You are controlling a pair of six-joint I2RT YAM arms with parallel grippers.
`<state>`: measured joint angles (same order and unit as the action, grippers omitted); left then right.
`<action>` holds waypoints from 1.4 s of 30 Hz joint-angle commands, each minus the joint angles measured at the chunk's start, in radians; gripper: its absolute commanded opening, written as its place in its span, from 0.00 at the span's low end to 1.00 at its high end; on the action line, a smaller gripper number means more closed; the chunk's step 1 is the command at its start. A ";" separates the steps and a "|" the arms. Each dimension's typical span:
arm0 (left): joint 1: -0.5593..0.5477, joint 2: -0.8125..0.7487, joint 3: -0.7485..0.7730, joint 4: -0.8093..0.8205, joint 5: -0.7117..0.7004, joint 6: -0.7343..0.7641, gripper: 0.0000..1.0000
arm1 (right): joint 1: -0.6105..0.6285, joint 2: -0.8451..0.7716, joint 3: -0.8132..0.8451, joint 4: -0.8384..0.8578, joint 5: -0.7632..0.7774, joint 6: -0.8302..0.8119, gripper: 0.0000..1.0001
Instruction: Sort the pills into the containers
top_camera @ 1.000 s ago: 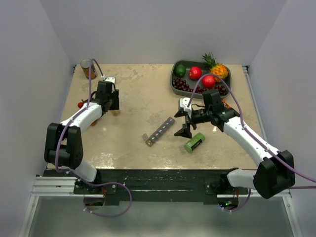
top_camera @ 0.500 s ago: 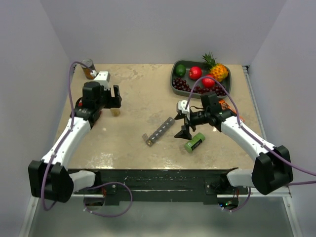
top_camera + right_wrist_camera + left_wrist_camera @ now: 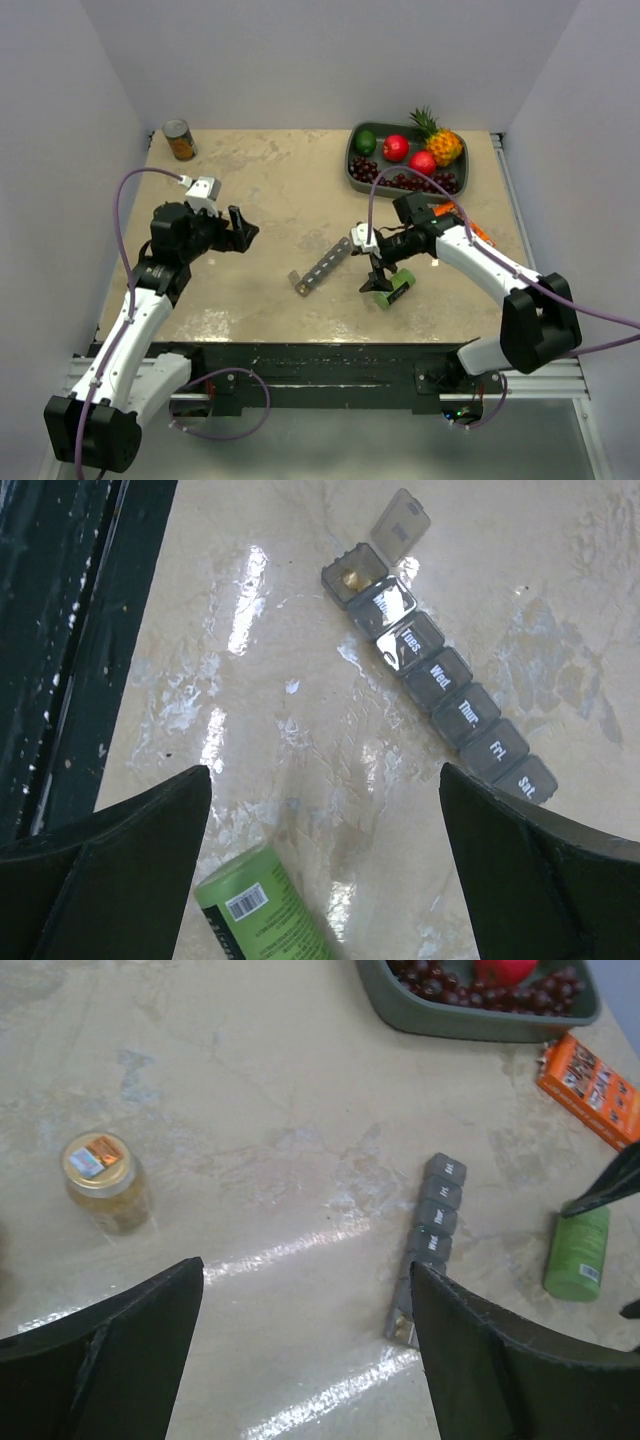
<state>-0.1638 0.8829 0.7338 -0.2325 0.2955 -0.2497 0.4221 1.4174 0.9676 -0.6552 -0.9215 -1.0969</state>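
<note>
The grey pill organizer (image 3: 322, 266) lies at mid table, a strip of lidded day compartments. It shows in the left wrist view (image 3: 430, 1222) and right wrist view (image 3: 440, 675). Its end compartment stands open, lid (image 3: 400, 525) flipped back, with yellowish pills (image 3: 352, 579) inside. A small clear bottle (image 3: 105, 1180) with a gold lid and amber contents stands upright; in the top view my left gripper hides it. My left gripper (image 3: 240, 228) (image 3: 310, 1360) is open and empty, above the table left of the organizer. My right gripper (image 3: 378, 272) (image 3: 325, 860) is open and empty, just right of the organizer.
A green cylinder (image 3: 396, 289) (image 3: 265, 910) lies under the right gripper. A dark fruit tray (image 3: 352, 172) (image 3: 400, 1005) sits at the back right, an orange box (image 3: 590, 1085) near it. A can (image 3: 179, 140) stands at the back left.
My left arm has lifted and turned its gripper. My right gripper has shifted slightly nearer, over the green cylinder.
</note>
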 commanded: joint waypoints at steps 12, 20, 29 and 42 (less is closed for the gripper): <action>0.004 -0.016 -0.300 0.206 0.288 -0.230 0.60 | 0.210 0.328 0.310 -0.070 0.361 -0.239 0.95; 0.003 0.077 -0.343 0.260 0.244 -0.321 0.48 | 0.262 0.506 0.428 -0.069 0.450 -0.258 0.86; -0.019 0.120 -0.389 0.334 0.246 -0.353 0.46 | 0.273 0.551 0.424 -0.060 0.493 -0.293 0.76; -0.121 0.333 -0.335 0.505 0.185 -0.373 0.39 | 0.277 0.497 0.313 0.025 0.490 -0.215 0.55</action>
<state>-0.2611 1.1431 0.3481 0.1551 0.5240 -0.6098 0.6945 1.9553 1.3315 -0.6788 -0.4572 -1.3396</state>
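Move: Below and to the left of the right hand lies the pill organizer, its middle about 6 cm ahead, 7 cm left and 11 cm down; the green bottle is some 11 cm right, 1 cm back and 10 cm down. From the left hand, the organizer's open end lid is roughly 5 cm back, 11 cm right and 19 cm down; the organizer's middle sits about 3 cm back and 18 cm right, the small pill bottle 11 cm ahead and 6 cm left. Sinking about 10 cm while sliding some 6 cm left and 6 cm forward, the right hand tips its fingers steeper onto the organizer, then holds there as they narrow from wide to just over half around Wed./Thur. The left hand drops about 15 cm, drawing back and right towards the open lid, fingers tilting down and closing to under half. ##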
